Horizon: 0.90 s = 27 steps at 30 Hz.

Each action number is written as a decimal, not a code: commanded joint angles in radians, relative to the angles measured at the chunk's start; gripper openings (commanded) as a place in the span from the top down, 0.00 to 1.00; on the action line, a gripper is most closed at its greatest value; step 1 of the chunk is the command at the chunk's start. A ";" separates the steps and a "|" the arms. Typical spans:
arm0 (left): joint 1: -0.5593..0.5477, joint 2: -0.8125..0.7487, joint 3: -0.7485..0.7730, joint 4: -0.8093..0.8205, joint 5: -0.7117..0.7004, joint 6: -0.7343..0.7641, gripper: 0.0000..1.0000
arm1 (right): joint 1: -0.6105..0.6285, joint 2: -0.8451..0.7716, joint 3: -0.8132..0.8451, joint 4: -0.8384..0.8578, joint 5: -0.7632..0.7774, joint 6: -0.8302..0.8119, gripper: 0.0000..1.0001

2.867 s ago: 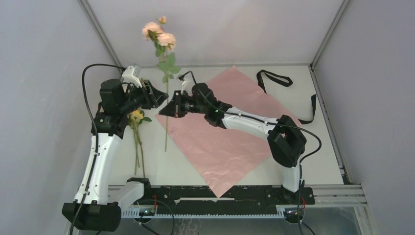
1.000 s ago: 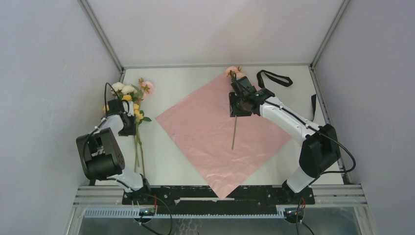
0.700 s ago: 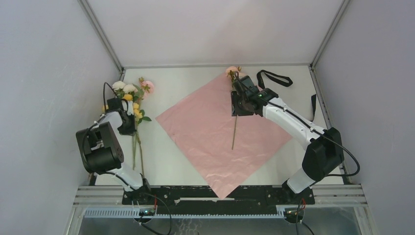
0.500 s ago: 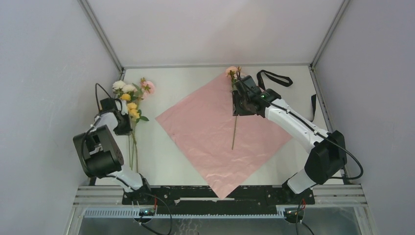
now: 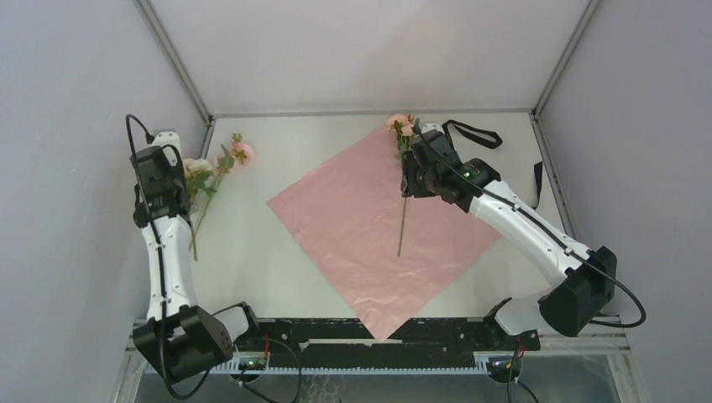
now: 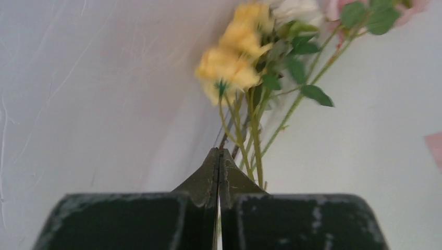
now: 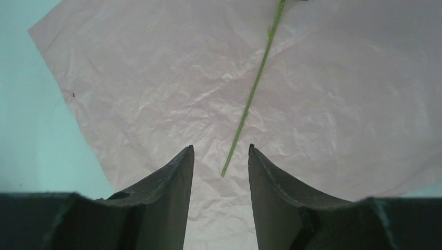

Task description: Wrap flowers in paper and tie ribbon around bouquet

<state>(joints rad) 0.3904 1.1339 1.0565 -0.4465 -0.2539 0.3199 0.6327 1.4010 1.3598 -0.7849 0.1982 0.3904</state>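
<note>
The paper (image 5: 353, 227) lies flat on the table, pink face up. One of the flowers (image 5: 402, 220) lies on it, pink bloom at the far corner, its thin stem (image 7: 255, 88) pointing toward me. My right gripper (image 5: 408, 183) hovers open above that stem, whose near end shows between the fingers (image 7: 220, 148) without touching them. My left gripper (image 5: 180, 183) is raised at the far left, shut on the stems of the other flowers (image 5: 210, 164). Their yellow and cream blooms (image 6: 234, 52) fan out past the closed tips (image 6: 219, 151). The black ribbon (image 5: 470, 132) lies at the far right.
The ribbon runs on along the right table edge (image 5: 537, 180). The grey left wall (image 5: 84, 168) is close beside the left arm, and a metal corner post (image 5: 180, 67) rises behind it. The black base rail (image 5: 378, 332) runs along the near edge.
The left gripper closed on the flower stems and lifted the bunch up and left off the table. The right arm drew slightly back from the stem on the paper, now open.
</note>
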 commanded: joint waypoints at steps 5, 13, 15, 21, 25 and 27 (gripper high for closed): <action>-0.092 -0.086 0.099 -0.247 0.529 -0.112 1.00 | 0.074 -0.045 -0.008 0.115 -0.056 0.006 0.49; -0.126 -0.050 0.001 -0.294 0.406 -0.060 0.91 | 0.158 -0.007 -0.009 0.169 -0.061 0.005 0.49; -0.067 -0.024 -0.006 -0.283 0.350 -0.067 0.67 | 0.161 0.009 -0.010 0.155 -0.056 0.005 0.49; 0.164 0.019 -0.145 -0.137 0.359 -0.279 0.42 | 0.187 0.058 -0.010 0.136 -0.028 0.003 0.49; 0.174 0.060 -0.238 -0.092 0.331 -0.381 0.41 | 0.198 0.088 -0.010 0.142 -0.032 0.001 0.48; 0.185 0.106 -0.233 -0.105 0.304 -0.414 0.41 | 0.202 0.096 -0.009 0.139 -0.029 0.004 0.48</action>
<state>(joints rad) 0.5632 1.1900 0.8410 -0.6075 0.0875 0.0284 0.8200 1.4906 1.3472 -0.6621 0.1509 0.3916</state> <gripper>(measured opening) 0.588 0.516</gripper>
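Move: The yellow flowers are already pinched in the left hand, and the bare table they are swung over lies roughly 13 cm to its right and 22 cm below. From that hand, the white flowers are some 13 cm ahead and 3 cm left, the pink flowers about 18 cm ahead and 8 cm right, all about 20 cm down. The paper's left corner is 4 cm ahead and 18 cm right. From the right hand, the yellow flowers are about 60 cm left, 2 cm ahead and 2 cm higher. The yellow flowers are swept about 14 cm right at nearly level height, the left wrist turning some 30 degrees clockwise, and are let go as the fingers open over bare table. The left hand then swings back left, turning back counter-clockwise, and sinks and draws back, fingers wide. The open right hand leaves the laid peach flower, going 8 cm left over the paper and finally dipping slightly. ##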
